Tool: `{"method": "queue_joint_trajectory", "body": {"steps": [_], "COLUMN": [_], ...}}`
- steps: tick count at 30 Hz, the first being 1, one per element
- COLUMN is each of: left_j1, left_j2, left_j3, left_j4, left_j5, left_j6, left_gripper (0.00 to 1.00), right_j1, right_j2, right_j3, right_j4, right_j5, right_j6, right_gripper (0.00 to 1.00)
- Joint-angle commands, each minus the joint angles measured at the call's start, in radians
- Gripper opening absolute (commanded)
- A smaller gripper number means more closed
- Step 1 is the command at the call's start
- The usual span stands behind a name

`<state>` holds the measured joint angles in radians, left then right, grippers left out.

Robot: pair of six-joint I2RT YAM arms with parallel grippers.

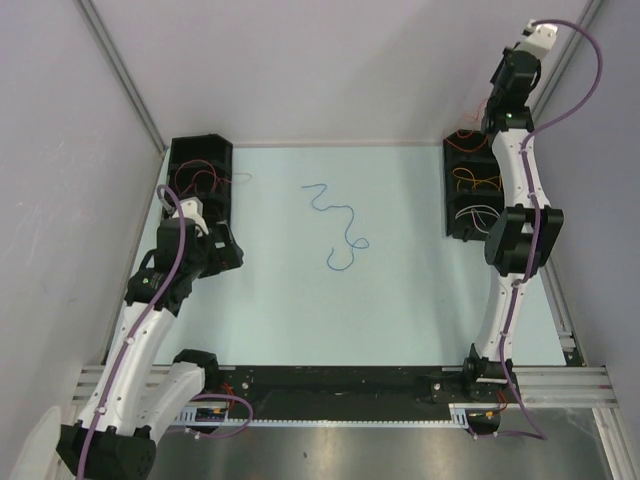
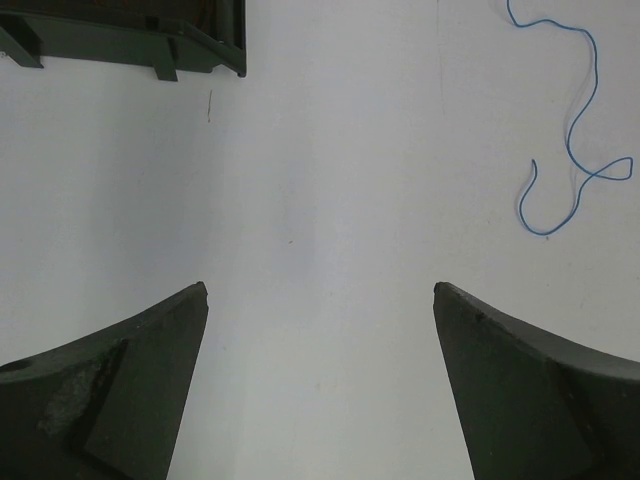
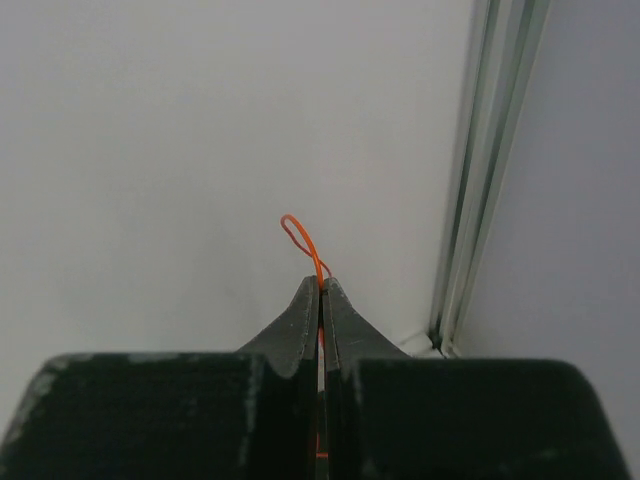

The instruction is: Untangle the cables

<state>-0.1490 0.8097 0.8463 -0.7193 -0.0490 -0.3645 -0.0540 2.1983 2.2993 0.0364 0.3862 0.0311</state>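
Observation:
A blue cable lies in loose curves on the table's middle, and it also shows at the upper right of the left wrist view as the blue cable. My left gripper is open over bare table, left of that cable, with nothing between its fingers. It sits by the left bin, which holds red and dark cables. My right gripper is raised high near the back wall and is shut on an orange cable, whose small loop pokes out past the fingertips. In the top view the right gripper hangs above the right bin.
The right bin holds orange and white cables. An aluminium corner post stands close to the right of my right gripper. The left bin's edge shows at the top left of the left wrist view. Walls enclose the table on three sides.

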Motion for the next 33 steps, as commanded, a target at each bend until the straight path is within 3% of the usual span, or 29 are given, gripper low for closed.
{"method": "queue_joint_trajectory", "body": {"steps": [1,11,22,25,26,28,29,30,31,33], "left_j1": [0.016,0.014,0.017,0.017,0.017,0.017,0.017,0.017,0.019,0.020], "left_j2": [-0.004,-0.007,-0.010,-0.010,-0.010,-0.009,-0.010,-0.012,-0.014,-0.015], "left_j3": [0.004,0.004,0.004,0.004,0.004,0.005,0.004,0.005,0.005,0.005], "left_j4": [0.023,0.018,0.017,0.018,0.018,0.017,0.017,0.017,0.017,0.017], "left_j5": [-0.011,-0.015,-0.020,-0.020,-0.020,-0.022,-0.023,-0.023,-0.023,-0.023], "left_j6": [0.015,0.012,0.010,0.010,0.010,0.010,0.010,0.010,0.010,0.010], "left_gripper": [1.00,1.00,1.00,1.00,1.00,1.00,1.00,1.00,1.00,1.00], "right_j1": [-0.001,-0.036,-0.078,-0.075,-0.073,-0.063,-0.058,-0.046,-0.037,-0.009], "right_j2": [-0.003,0.057,0.127,0.155,0.153,0.121,0.106,0.088,0.066,0.002], "right_j3": [-0.060,-0.087,-0.107,0.011,0.034,0.071,0.071,0.071,0.069,0.066], "right_j4": [0.077,0.033,-0.061,-0.180,-0.202,-0.236,-0.239,-0.240,-0.248,-0.259], "right_j5": [-0.007,0.059,-0.031,-0.088,-0.101,-0.116,-0.119,-0.113,-0.110,-0.106], "right_j6": [0.039,0.085,0.171,0.191,0.200,0.225,0.230,0.236,0.245,0.262], "right_gripper": [0.00,0.00,0.01,0.23,0.44,0.57,0.71,0.73,0.83,0.86]}}
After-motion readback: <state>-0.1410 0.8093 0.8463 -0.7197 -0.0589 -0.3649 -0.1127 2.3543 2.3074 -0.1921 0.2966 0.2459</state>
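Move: The right hand, shut on the dangling red cable, is high up; the right box's far compartment lies about 37 cm below, some 5 cm ahead and 5 cm to its left. The yellow-cable compartment sits about 12 cm nearer the base than that one, the white-cable compartment some 22 cm nearer. From the idle left hand, the far compartment is roughly 45 cm ahead, 74 cm right and 16 cm lower. The right hand sinks some 15 cm towards the far compartment, tips down and opens, releasing the red cable. ##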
